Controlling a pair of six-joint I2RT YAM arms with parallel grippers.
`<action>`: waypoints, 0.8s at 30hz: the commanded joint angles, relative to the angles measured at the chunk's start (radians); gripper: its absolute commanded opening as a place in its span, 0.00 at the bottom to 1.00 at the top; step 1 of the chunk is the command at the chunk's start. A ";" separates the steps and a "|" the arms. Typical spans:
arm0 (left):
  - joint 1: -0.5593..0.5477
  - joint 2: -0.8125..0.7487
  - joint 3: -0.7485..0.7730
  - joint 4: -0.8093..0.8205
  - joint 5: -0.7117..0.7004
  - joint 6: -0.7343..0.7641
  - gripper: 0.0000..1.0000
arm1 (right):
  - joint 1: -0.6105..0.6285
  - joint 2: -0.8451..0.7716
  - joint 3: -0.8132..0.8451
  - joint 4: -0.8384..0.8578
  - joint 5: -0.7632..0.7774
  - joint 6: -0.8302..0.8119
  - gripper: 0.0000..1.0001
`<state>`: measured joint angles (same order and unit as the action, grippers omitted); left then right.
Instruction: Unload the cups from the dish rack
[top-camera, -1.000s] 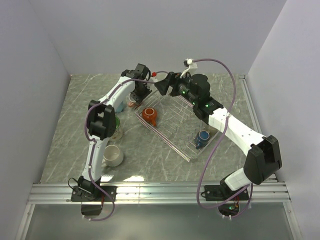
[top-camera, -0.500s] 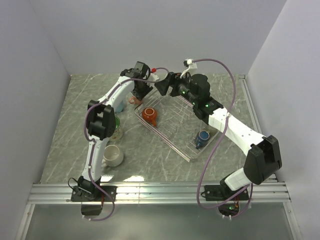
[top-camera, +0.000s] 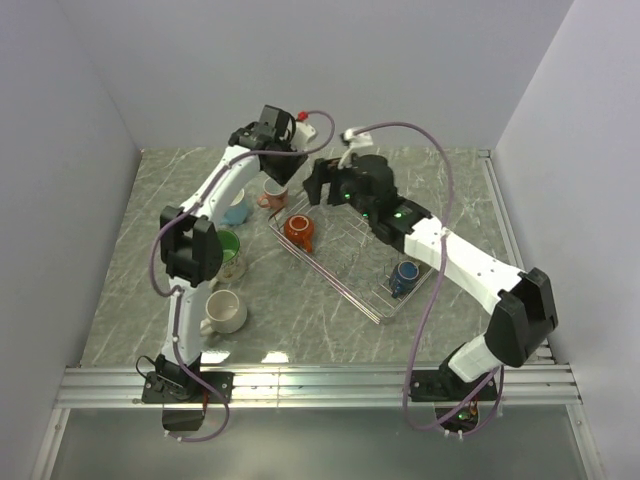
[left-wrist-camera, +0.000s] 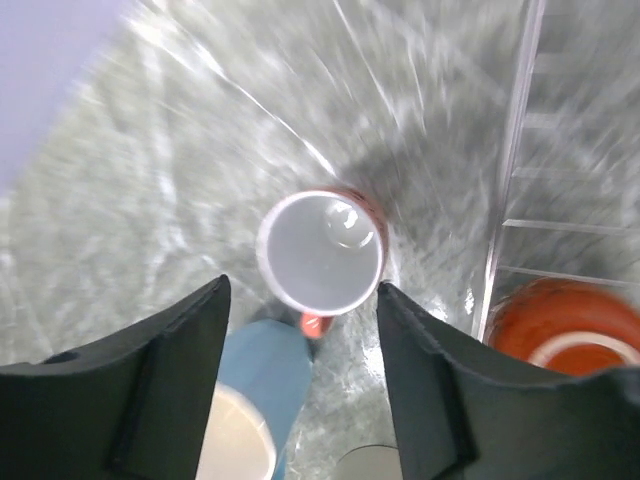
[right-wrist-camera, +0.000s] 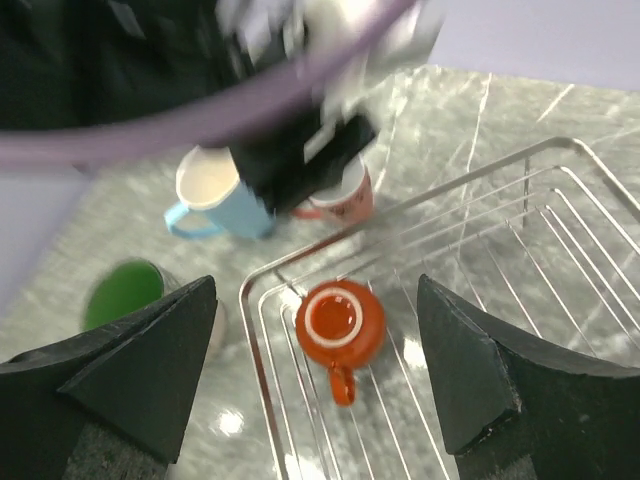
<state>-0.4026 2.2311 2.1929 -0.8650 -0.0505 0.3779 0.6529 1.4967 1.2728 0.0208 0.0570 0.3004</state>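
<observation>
My left gripper hangs open above a small pinkish-orange cup, which stands upright on the table with nothing gripping it. A light blue cup stands beside it. In the wire dish rack an orange-red cup shows its ringed underside. My right gripper is open above that cup and holds nothing. A dark blue cup sits at the rack's near right end.
A cream cup with a green inside and a white cup stand on the table left of the rack. Grey walls close in the table at the back and both sides.
My left gripper has opened off the small pinkish-orange cup and risen above it. My right gripper has barely shifted, over the orange-red cup.
</observation>
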 joint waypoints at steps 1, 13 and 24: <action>0.016 -0.174 0.007 0.100 0.027 -0.080 0.66 | 0.083 0.065 0.108 -0.152 0.181 -0.100 0.87; 0.218 -0.379 -0.136 0.087 0.187 -0.215 0.99 | 0.088 0.275 0.174 -0.363 -0.031 -0.009 0.71; 0.343 -0.452 -0.217 0.075 0.259 -0.229 0.99 | 0.088 0.445 0.270 -0.438 -0.060 0.009 0.56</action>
<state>-0.0650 1.8427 1.9736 -0.7982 0.1623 0.1623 0.7414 1.9079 1.4773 -0.3920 0.0055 0.2989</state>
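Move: The orange cup, upside down at the rack's near-left end, lies about 7 cm left of the right hand, roughly level with it in reach and some 24 cm below; from the left hand it is about 12 cm back, 5 cm right and 10 cm down. The pink cup stands 3 cm back of and 11 cm below the left hand, the light-blue cup 6 cm back and 10 cm left of it. The navy cup is about 17 cm right and 12 cm back of the right hand. The right hand shifts a few centimetres left, then drops about 19 cm towards the orange cup, drawing slightly back as its fingers tip steeply down and narrow from wide to a little over half open, lining up with the cup's handle; a touch can't be made out. Meanwhile the empty left hand rises off the just-placed pink cup and then swings some 14 cm left, clear of the rack, opening its fingers fully and turning counter-clockwise with its left side dipping. ##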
